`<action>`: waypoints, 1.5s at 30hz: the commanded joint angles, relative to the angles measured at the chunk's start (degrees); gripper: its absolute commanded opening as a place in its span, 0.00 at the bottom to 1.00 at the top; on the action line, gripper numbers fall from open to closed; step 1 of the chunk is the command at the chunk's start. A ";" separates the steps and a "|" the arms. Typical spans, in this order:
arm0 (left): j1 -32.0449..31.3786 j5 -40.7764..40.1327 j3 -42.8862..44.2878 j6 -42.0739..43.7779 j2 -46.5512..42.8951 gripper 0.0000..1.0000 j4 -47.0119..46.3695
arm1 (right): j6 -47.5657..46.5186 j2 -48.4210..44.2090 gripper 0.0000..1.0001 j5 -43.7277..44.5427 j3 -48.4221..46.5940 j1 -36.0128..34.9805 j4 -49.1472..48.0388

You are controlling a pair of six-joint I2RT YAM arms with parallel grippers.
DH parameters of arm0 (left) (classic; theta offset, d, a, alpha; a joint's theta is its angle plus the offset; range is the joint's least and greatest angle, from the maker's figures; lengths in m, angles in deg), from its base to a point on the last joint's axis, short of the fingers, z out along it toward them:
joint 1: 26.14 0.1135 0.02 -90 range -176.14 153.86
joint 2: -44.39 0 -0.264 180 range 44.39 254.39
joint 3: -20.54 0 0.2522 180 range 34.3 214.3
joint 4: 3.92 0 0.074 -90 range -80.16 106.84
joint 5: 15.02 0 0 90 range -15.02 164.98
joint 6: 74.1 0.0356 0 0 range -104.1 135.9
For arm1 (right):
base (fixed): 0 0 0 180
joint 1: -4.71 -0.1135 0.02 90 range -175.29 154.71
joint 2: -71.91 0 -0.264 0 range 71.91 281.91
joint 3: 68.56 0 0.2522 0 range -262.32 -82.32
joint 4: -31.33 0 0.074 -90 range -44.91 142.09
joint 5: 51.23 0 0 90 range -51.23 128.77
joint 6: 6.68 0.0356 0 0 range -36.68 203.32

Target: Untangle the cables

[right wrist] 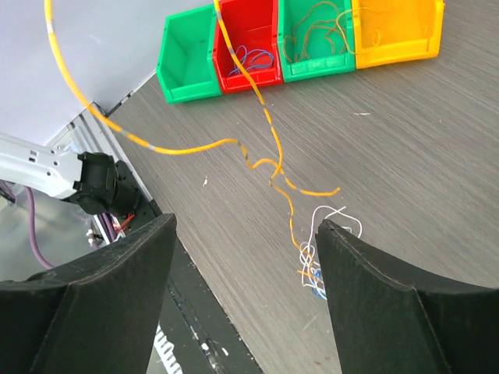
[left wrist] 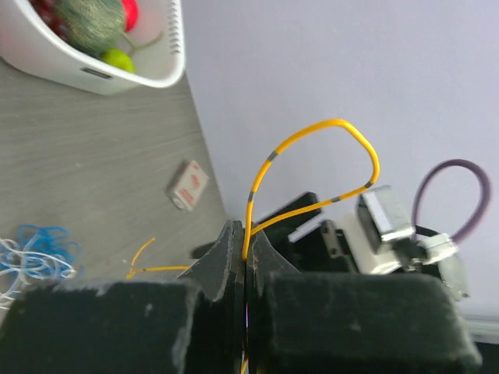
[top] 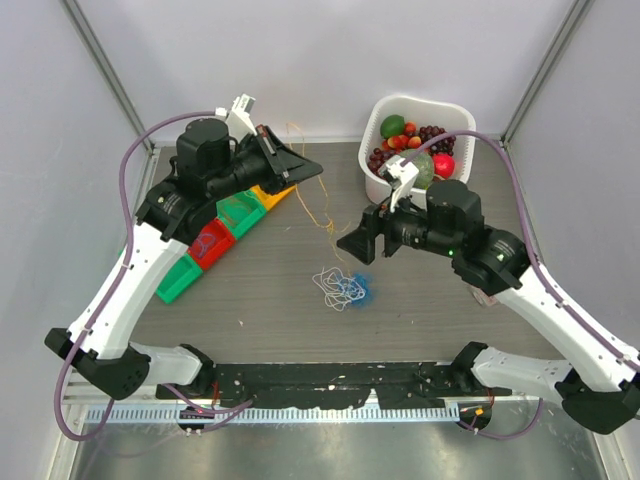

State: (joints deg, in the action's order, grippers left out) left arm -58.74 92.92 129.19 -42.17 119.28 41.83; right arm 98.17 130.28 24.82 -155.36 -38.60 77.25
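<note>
The cables lie as a small bunch of white and blue loops mid-table, also visible as the bunch in the right wrist view. A yellow-orange cable rises from the bunch to my left gripper, which hangs high above the table. That gripper is shut on the yellow cable, which loops out above the fingertips. My right gripper hovers high above the bunch. Its jaws stand wide apart with nothing between them, and the yellow cable runs in front.
A row of bins stands at the left: yellow, green holding thin wires, red holding blue wire, and green. A white basket of fruit is at the back right. A small box lies on the table.
</note>
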 commanded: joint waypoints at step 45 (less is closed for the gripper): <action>1.40 0.00 -12.90 0.48 -13.98 0.63 -7.84 | -0.34 6.32 0.01 27.84 -21.71 -3.27 0.00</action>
State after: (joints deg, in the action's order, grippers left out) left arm -57.71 94.73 115.14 -46.32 107.02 27.95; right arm 101.85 138.67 50.56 -176.89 -41.81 76.16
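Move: Ahead of the open right hand by about 5 cm, 3 cm to its left and level with it, hangs the crossing in the yellow cable. The white and blue cables lie on the table nearly under that hand, some 33 cm below, 1 cm forward and 1 cm left; the fruit basket stands about 27 cm forward, 14 cm right and 27 cm lower. From the left hand, already gripping the yellow cable, the crossing is 4 cm back, 2 cm right and 10 cm below. Reaching forward and left, the right hand shuts its fingers on the hanging yellow cable, lifts it about 20 cm while drifting right and a little back, then sinks some 8 cm, having swung about 20 degrees clockwise. The left hand keeps its grip as it rises about 10 cm, easing back, then sinks most of that again and opens partway to release its stretch of cable. ##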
